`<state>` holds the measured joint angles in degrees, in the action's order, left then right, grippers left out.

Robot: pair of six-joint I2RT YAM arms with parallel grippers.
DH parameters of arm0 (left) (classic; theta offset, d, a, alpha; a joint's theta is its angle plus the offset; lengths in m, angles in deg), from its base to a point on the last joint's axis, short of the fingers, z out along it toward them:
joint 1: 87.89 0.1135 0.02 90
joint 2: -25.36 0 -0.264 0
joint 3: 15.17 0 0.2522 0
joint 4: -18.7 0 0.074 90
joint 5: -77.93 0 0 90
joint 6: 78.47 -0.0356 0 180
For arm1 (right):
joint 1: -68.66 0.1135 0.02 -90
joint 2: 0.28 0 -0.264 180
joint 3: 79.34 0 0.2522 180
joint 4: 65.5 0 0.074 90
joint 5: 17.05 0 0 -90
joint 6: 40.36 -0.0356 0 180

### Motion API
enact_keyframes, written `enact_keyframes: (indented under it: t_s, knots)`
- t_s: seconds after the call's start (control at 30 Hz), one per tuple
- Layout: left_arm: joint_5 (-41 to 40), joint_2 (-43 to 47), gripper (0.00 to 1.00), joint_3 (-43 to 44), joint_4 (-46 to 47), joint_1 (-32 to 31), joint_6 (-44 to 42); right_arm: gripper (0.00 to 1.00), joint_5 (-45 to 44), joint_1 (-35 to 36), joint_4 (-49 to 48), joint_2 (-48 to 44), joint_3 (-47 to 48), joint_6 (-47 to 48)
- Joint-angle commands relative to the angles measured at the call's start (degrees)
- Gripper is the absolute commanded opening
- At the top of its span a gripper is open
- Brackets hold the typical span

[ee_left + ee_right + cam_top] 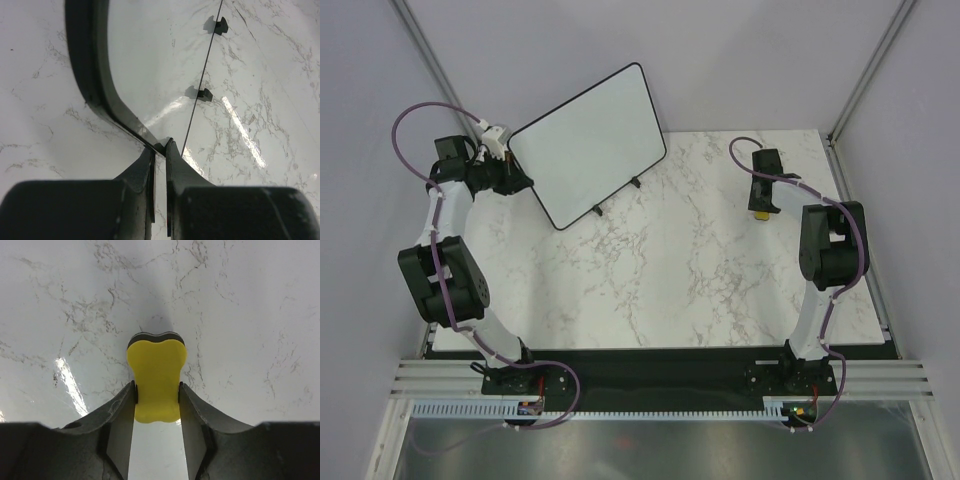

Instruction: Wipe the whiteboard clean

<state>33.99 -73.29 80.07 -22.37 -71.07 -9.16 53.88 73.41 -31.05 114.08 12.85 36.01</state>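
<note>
The whiteboard [592, 142] stands tilted on two small black feet at the back left of the marble table; its white face shows no marks. My left gripper [517, 182] is shut on the board's left rim; the left wrist view shows both fingertips pinching the thin black edge [159, 146] of the whiteboard [150, 60]. My right gripper [761, 207] is at the back right, opening around a yellow eraser [156, 377] with a dark felt underside, just above the table. The eraser shows as a small yellow spot in the top view [760, 214].
The marble tabletop [700, 260] runs from the board to the right arm. Grey walls and aluminium posts [865, 75] close in the back and sides. The arm bases and a cable tray [650, 405] sit along the near edge.
</note>
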Motion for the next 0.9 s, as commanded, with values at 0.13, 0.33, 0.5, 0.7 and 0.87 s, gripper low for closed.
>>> enact_keyframes:
  t_s: [0.13,0.33,0.5,0.7,0.87]
  knots:
    - [-3.8,-0.6,0.03,1.8,3.1,1.0,-5.6,0.66,2.6,-0.2,1.0,-0.6,-0.1,-0.3]
    - [-1.9,-1.3,0.27,1.8,3.9,1.1,-5.2,0.73,4.2,-0.3,0.8,-0.8,-0.3,-0.3]
    - [-2.5,-1.6,0.34,2.0,4.6,1.0,-4.7,0.74,4.3,-0.2,0.6,-1.1,-0.6,-0.5]
    - [-2.5,-0.7,0.39,1.1,5.4,1.0,-5.2,0.73,4.2,-0.2,-0.2,-1.5,-1.5,-0.7]
    - [-2.6,0.3,0.47,0.1,5.9,1.0,-5.7,0.73,4.0,-0.2,-0.7,-2.3,-2.1,-1.0]
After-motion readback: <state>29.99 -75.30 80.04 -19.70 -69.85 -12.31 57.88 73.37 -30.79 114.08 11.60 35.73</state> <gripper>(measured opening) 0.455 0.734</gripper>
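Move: The eraser sits between the right hand's fingers, its middle about 1 cm ahead of the hand point and 1 cm below, with bare marble around it. The whiteboard is still held by its raised left edge in the left hand; its middle lies some 10 cm ahead and 14 cm to the right, at about hand height. The near clip on its lower edge is roughly 15 cm right, 3 cm back and 14 cm below the left hand; the far clip about 25 cm right, 5 cm ahead and equally low. The eraser is let go onto the marble as the right fingers spread wide around it, that hand easing about 1 cm left and 1 cm down without leaving. Shortly after, the whiteboard's left edge is released too: the left fingers open partway and the hand backs off some 2.5 cm to the left, slightly down and forward, rolling about 5 degrees. ##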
